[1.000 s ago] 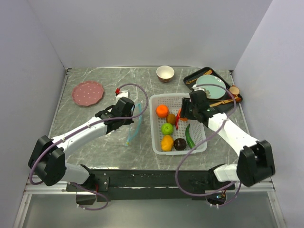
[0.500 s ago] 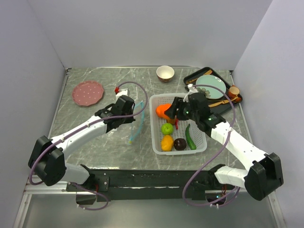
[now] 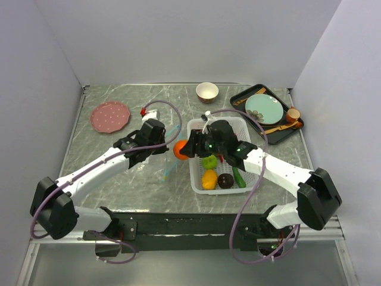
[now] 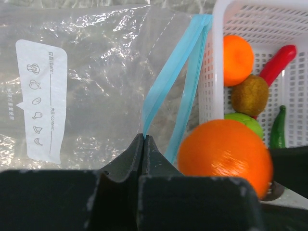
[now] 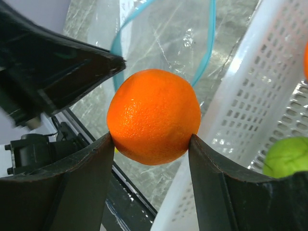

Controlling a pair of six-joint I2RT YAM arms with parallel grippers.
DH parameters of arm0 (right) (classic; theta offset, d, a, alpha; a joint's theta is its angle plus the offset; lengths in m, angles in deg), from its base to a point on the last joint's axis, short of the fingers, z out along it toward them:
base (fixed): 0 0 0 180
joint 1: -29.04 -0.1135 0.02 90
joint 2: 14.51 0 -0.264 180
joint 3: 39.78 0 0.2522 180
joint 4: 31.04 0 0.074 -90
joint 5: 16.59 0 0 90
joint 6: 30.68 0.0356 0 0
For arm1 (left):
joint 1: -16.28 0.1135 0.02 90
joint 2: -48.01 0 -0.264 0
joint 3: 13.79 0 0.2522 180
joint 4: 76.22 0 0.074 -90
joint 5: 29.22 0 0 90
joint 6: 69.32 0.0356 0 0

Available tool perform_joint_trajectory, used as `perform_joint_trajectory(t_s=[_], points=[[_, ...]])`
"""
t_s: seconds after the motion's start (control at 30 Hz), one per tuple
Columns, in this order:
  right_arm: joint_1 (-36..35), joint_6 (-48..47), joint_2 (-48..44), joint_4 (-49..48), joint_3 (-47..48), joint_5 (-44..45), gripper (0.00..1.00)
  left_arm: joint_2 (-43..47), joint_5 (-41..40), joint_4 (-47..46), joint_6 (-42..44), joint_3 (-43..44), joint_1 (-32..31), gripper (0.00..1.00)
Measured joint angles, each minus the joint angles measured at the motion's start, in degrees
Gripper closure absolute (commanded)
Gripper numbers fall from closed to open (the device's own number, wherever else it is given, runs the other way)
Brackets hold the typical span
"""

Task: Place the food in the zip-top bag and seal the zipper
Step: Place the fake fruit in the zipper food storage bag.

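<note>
The zip-top bag (image 4: 96, 82) is clear plastic with a white label; its teal zipper (image 4: 166, 79) gapes open. My left gripper (image 4: 144, 138) is shut on the near zipper strip, holding the mouth up beside the white basket (image 3: 196, 179). My right gripper (image 5: 151, 139) grips an orange (image 5: 154, 115) and holds it just in front of the bag mouth (image 5: 211, 43), left of the basket. In the basket lie another orange (image 4: 237, 58), a kiwi (image 4: 250, 95), a green apple (image 3: 209, 161), a yellow fruit (image 3: 209, 179), a dark fruit (image 3: 225, 180), a red chili (image 4: 278, 65) and a green pepper (image 3: 239, 177).
A pink plate (image 3: 110, 115) lies at the back left and a small bowl (image 3: 206, 91) at the back centre. A black tray (image 3: 284, 134) with a teal plate, wooden utensils and a small cup sits at the back right. Grey walls close three sides.
My right gripper lifted the orange out of the basket and carried it left over the basket's edge to the bag mouth. The left gripper kept its hold on the zipper, shifting slightly.
</note>
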Motion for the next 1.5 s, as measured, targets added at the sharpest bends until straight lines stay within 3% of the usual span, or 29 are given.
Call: perform_joint_trajectory(t_s=[0.6,0.83,0.97,1.03,1.23,1.5], points=[[-3.2,0.4,9.9,-1.0,8.8,0.7,0.68,5.7,0.1,1.8,0.0,0.3,0.4,0.98],[-4.4,-1.7,15.7,1.9,15.8,1.8,0.63,8.0,1.1,2.7,0.0,0.3,0.3,0.99],[-4.7,-3.1,18.5,3.3,19.3,1.7,0.55,8.9,1.3,3.7,-0.2,0.3,0.3,0.98],[-4.8,-3.6,19.3,3.5,20.0,1.5,0.41,9.4,1.3,4.2,-0.6,0.3,0.3,0.98],[-5.1,-5.1,19.4,4.1,20.4,1.2,0.16,10.7,-0.9,6.9,-2.0,1.3,0.3,0.98],[-5.2,-5.0,10.2,3.1,15.1,2.2,0.12,10.7,-4.9,8.8,-2.8,2.9,0.7,0.98]])
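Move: The right hand, with the orange already gripped, has the middle of the zipper bag's mouth about 5 cm to its left, 3 cm ahead and 4 cm lower. In the basket the green apple lies some 10 cm to the right of this hand and 1 cm ahead, the yellow pepper about 10 cm right and 5 cm back, both roughly 6 cm below. The left hand pinches the bag's blue zipper edge; the mouth's middle is about 3 cm to its right, level fore and aft, 3 cm below. Leftward and somewhat forward, the right hand carries the orange about 8 cm into the bag's mouth at nearly constant height, opens its fingers wider to let go, then backs out up, right and back, about 5 cm. Meanwhile the left hand keeps its pinch on the zipper edge and lifts it some 6 cm, easing left with a slight counter-clockwise turn near the end. ##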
